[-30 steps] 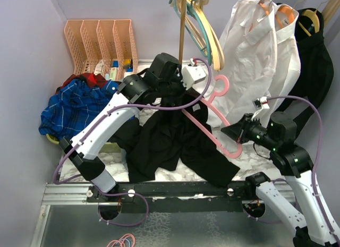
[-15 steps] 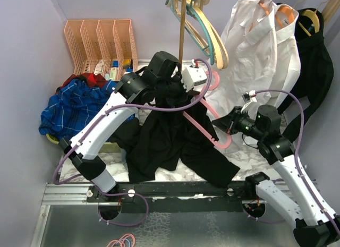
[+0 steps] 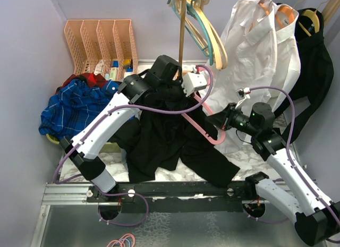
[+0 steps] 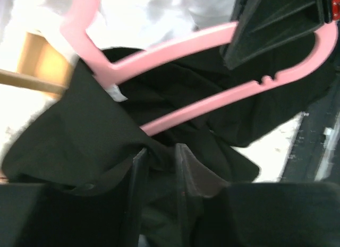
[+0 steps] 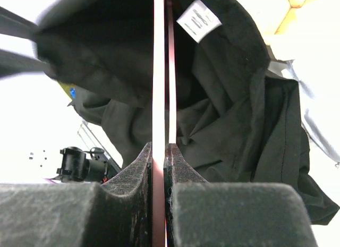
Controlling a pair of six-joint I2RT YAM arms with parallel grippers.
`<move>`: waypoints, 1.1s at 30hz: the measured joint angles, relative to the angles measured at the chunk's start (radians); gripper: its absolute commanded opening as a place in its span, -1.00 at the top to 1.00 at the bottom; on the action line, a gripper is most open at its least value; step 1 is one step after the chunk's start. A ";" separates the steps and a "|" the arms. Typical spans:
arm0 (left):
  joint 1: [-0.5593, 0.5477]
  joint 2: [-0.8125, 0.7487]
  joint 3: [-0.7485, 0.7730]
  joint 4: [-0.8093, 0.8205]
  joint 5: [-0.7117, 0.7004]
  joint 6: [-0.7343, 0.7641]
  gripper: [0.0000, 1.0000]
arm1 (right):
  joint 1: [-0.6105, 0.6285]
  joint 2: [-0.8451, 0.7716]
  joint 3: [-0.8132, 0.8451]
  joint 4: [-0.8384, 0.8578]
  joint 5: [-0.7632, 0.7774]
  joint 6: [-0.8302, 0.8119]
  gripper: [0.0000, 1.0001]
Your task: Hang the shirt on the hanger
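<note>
The black shirt (image 3: pixel 170 135) hangs bunched from my left gripper (image 3: pixel 175 90) down onto the table. In the left wrist view the left gripper (image 4: pixel 159 151) has its jaws a little apart, with a fold of the shirt (image 4: pixel 79 130) still lying between them. The pink hanger (image 3: pixel 208 131) slants up under the shirt's collar. My right gripper (image 3: pixel 215 119) is shut on its lower end. In the right wrist view the right gripper (image 5: pixel 159 147) clamps the hanger (image 5: pixel 158 71) edge-on. The shirt (image 5: pixel 223 98) and its white label (image 5: pixel 198 18) lie beyond it. The hanger (image 4: pixel 175 50) crosses above the left fingers.
A white dress shirt (image 3: pixel 260 56) and a black garment (image 3: pixel 313 61) hang at the back right. Cream and teal hangers (image 3: pixel 199 24) hang beside a wooden pole (image 3: pixel 183 29). A blue plaid garment (image 3: pixel 74 106) and a peach file rack (image 3: pixel 101 45) sit at the left.
My right arm has swung left and up, pushing the pink hanger further under the shirt's collar. The left jaws have parted slightly.
</note>
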 measured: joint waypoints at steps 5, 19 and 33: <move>-0.002 -0.025 -0.129 -0.063 0.047 0.073 0.17 | 0.000 -0.009 0.000 0.010 0.019 -0.015 0.98; 0.089 -0.146 -0.259 -0.080 0.084 0.133 -0.34 | 0.001 -0.033 -0.044 0.061 0.032 -0.069 0.98; 0.403 0.110 0.092 -0.080 0.502 0.163 -0.38 | 0.001 -0.047 -0.082 0.072 -0.133 -0.209 0.98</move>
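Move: The black shirt already covers the far shoulder of the pink hanger; that covered shoulder lies about 4 cm to the left of the left hand, level with it fore and aft and some 8 cm below. The hanger's neck is roughly 3 cm right, 2 cm ahead and 6 cm below that hand, the wooden rack foot about 13 cm straight ahead and 28 cm below. From the right hand the covered shoulder is about 8 cm ahead and 13 cm left, at its height. The shirt's gathered edge is let go as the left fingers spread wide; that hand dips about 12 cm, backing and drifting left, then swings up and forward past its starting height and sinks again, ending open, ahead and left of where it began, away from the hanger's neck. The right hand keeps its pinch on the hanger's near end, easing back about 2 cm while turning some 10 degrees counter-clockwise and tipping its fingers up. ##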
